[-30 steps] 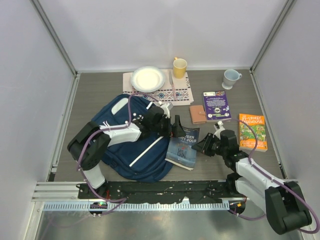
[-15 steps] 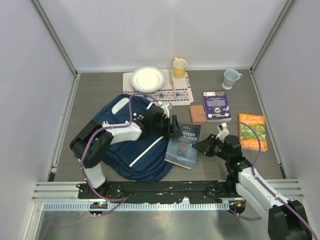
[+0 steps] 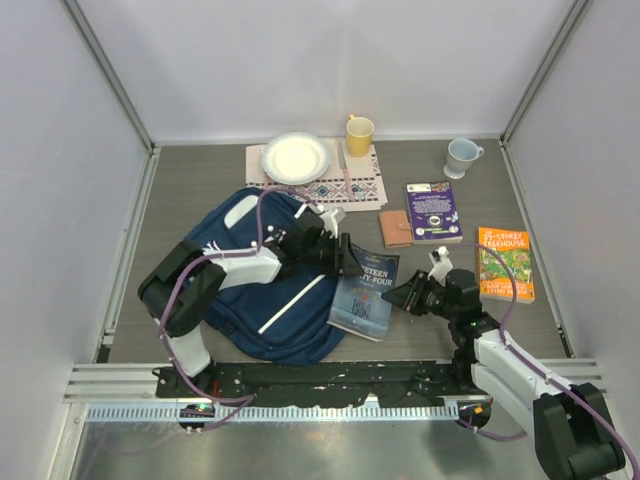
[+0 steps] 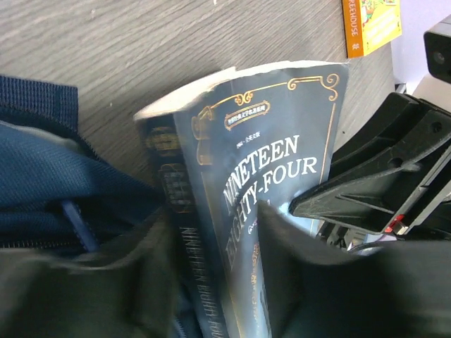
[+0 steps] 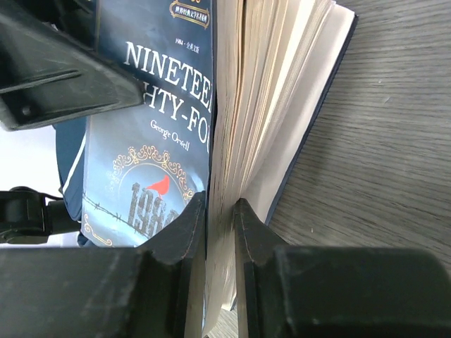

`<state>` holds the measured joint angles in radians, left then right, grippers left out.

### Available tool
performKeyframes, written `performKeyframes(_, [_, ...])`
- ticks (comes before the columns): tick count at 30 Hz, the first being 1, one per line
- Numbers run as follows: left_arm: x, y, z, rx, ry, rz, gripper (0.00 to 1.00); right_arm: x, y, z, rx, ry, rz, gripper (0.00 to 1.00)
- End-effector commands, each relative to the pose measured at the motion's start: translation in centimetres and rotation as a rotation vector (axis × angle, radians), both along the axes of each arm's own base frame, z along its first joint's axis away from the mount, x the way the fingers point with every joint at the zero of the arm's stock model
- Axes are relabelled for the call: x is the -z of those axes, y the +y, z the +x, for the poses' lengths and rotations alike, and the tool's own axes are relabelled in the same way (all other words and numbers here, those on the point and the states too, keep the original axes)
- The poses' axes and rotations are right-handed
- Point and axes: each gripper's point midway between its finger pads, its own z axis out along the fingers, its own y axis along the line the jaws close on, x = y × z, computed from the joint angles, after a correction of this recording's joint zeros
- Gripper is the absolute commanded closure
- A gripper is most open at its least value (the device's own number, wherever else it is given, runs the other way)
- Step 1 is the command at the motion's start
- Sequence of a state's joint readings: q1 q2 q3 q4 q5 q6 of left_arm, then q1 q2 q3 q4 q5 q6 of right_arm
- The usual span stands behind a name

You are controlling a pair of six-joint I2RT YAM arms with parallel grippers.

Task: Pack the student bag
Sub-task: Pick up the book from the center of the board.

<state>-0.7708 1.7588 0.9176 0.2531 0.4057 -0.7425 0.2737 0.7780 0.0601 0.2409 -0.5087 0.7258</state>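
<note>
The student bag (image 3: 262, 285) lies flat at the left centre, a navy backpack with a white stripe. A dark blue paperback, Nineteen Eighty-Four (image 3: 366, 291), rests against the bag's right edge and stands partly raised on its spine side. My left gripper (image 3: 345, 258) reaches over the bag. In the left wrist view its jaws (image 4: 215, 215) are closing on the book's (image 4: 282, 155) spine end, one finger on each side. My right gripper (image 3: 408, 296) comes from the right. In the right wrist view it (image 5: 220, 204) is shut on the front cover and some pages of the book (image 5: 148, 105).
A purple book (image 3: 433, 211), a brown wallet (image 3: 395, 228) and an orange book (image 3: 504, 263) lie to the right. At the back are a white plate (image 3: 296, 157) on a patterned mat (image 3: 350, 187), a yellow mug (image 3: 359, 134) and a pale mug (image 3: 461, 156).
My left gripper's jaws have narrowed from wide open onto the book's spine end. The right gripper kept its grip and shifted slightly while the book stayed by the bag.
</note>
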Motion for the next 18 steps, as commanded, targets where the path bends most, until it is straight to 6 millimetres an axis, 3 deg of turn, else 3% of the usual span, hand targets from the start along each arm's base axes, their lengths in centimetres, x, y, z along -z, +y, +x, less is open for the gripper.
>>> performKeyframes(1, [-3.4, -2.0, -2.5, 0.143, -0.026, -0.122, 0.66, -5.7, 2.0, 1.0, -0.122, -0.213, 0.077, 0.99])
performKeyframes(7, [-2.9, -1.2, -2.2, 0.108, -0.03, -0.07, 1.0, -6.5, 1.9, 1.2, -0.107, -0.226, 0.075, 0.99])
performKeyframes(9, [-3.6, -0.7, -1.8, 0.07, -0.058, -0.06, 1.0, -6.5, 1.4, 1.7, -0.055, -0.208, 0.059, 0.93])
performKeyframes(10, [-3.8, -0.3, -1.7, 0.051, -0.066, -0.055, 1.0, -7.1, 1.2, 2.1, -0.034, -0.209, 0.054, 0.88])
performKeyframes(11, [-4.2, 0.0, -1.5, 0.033, -0.079, -0.05, 1.0, -7.6, 0.9, 2.3, -0.013, -0.218, 0.046, 0.69])
performKeyframes(13, [-6.3, 0.8, -0.7, -0.028, -0.139, -0.055, 1.0, -7.7, -0.5, 3.2, 0.091, -0.169, -0.005, 0.48])
performKeyframes(14, [-6.9, 1.2, -0.7, -0.044, -0.152, -0.049, 1.0, -8.3, -1.1, 3.4, 0.13, -0.18, -0.018, 0.32])
performKeyframes(15, [-7.5, 1.4, -0.4, -0.064, -0.169, -0.05, 1.0, -8.1, -1.9, 3.2, 0.171, -0.124, -0.055, 0.25])
performKeyframes(16, [-9.4, 1.7, 0.0, -0.09, -0.205, -0.074, 1.0, -8.5, -2.9, 3.6, 0.229, -0.131, -0.089, 0.17])
performKeyframes(18, [-10.9, 1.9, 0.2, -0.113, -0.233, -0.096, 1.0, -9.9, -4.2, 3.2, 0.298, -0.125, -0.104, 0.15])
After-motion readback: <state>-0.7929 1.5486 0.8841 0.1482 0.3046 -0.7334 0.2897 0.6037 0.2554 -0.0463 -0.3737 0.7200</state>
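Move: The Nineteen Eighty-Four book lies between the hands, its middle about 7 cm back and 3 cm right of the left hand, slightly below it, and roughly 6 cm to the left of the right hand, level in depth. The backpack's middle is some 21 cm left of the left hand, neither ahead nor back. From the right hand, the brown wallet lies about 21 cm ahead and 2 cm right, the purple book 26 cm ahead and 11 cm right. Nearly in place at first, the left hand closes its half-open fingers on the upper part of the book's spine, then rises about 5 cm with a slight drift left, keeping that pinch. The right hand holds the page edge until the spine is gripped, then opens wide, lets go and lifts some 6 cm, edging forward. ##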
